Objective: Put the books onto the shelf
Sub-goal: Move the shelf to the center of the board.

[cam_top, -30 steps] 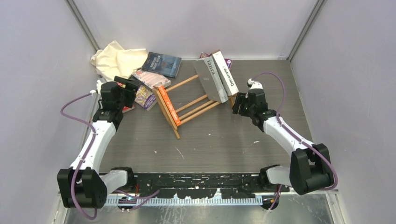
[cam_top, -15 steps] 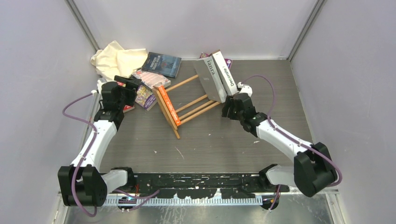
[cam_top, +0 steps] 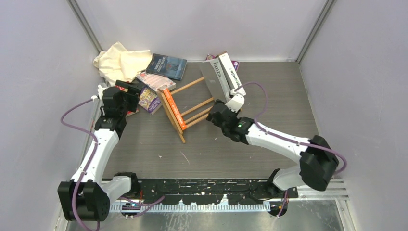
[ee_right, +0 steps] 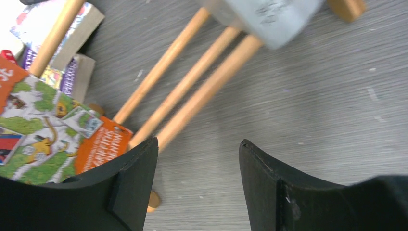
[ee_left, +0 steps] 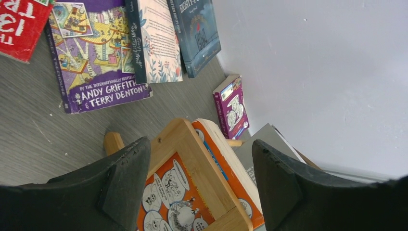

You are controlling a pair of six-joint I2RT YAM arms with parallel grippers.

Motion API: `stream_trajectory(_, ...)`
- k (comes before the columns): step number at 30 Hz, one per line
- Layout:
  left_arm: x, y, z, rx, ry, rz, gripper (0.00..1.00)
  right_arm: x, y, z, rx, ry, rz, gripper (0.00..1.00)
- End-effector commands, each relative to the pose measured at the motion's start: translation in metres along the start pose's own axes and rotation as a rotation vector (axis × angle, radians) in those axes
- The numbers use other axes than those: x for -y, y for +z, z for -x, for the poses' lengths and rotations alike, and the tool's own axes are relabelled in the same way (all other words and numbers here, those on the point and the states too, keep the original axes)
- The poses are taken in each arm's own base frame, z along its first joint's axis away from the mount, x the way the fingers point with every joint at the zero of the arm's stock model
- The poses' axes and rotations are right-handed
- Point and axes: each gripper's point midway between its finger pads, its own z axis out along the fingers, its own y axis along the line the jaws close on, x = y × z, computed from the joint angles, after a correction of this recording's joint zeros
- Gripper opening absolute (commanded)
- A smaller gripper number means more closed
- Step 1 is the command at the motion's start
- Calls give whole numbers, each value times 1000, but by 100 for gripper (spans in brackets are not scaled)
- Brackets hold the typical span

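Note:
The shelf (cam_top: 195,107) stands upright mid-table, its slats (ee_right: 192,91) bare. An orange book (cam_top: 174,109) rests against its left frame end (ee_left: 192,149). A grey book (cam_top: 216,81) and the white "Decorate" book (cam_top: 232,74) lean on its right end. More books lie at the back left: dark blue (cam_top: 166,66), floral (cam_top: 154,81), purple (ee_left: 96,53) and red (ee_left: 19,24). My left gripper (cam_top: 129,92) hovers open beside that pile, with the orange book (ee_left: 168,192) showing between its fingers. My right gripper (cam_top: 211,115) stands open just above the slats, holding nothing.
A cream cloth (cam_top: 120,61) is bunched in the back left corner. A small purple book (cam_top: 235,64) lies behind the grey one by the back wall. Side walls close in on both sides. Bare grey tabletop (cam_top: 211,149) stretches in front of the shelf.
My right arm has swung left, from beside the Decorate book to over the shelf's slats, staying open. The left gripper has hardly moved.

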Motion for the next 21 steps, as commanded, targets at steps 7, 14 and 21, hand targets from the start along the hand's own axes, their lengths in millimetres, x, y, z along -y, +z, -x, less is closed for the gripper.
stream_trajectory(7,15,-17,18,70,28,-9,77,-59,17,4,104,235,-7,69)
stream_trajectory(14,16,-15,19,70,23,-8,77,-68,33,-14,60,267,-10,68)
stream_trajectory(21,15,-13,19,71,30,-3,77,-77,46,-29,28,294,-1,65)
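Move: The empty right hand is going for the shelf's front rail, roughly 6 cm to its left, 2 cm ahead and 9 cm below. The orange book at the shelf's left end stands about 15 cm left and 6 cm ahead of the hand. The grey book is some 16 cm ahead and 4 cm right, with the white Decorate book 7 cm farther right of it. From the idle left hand, that rail is about 24 cm right, 6 cm back and 19 cm below. Without touching anything yet, the open right hand heads for the shelf's front rail, sweeping about 6–7 cm left and a little forward. The sweep is quick at first, then slows as the hand sinks some 4 cm to bring the rail into line between the fingertips. The wrist rolls and turns clockwise by roughly 10 degrees; the fingers stay open. ##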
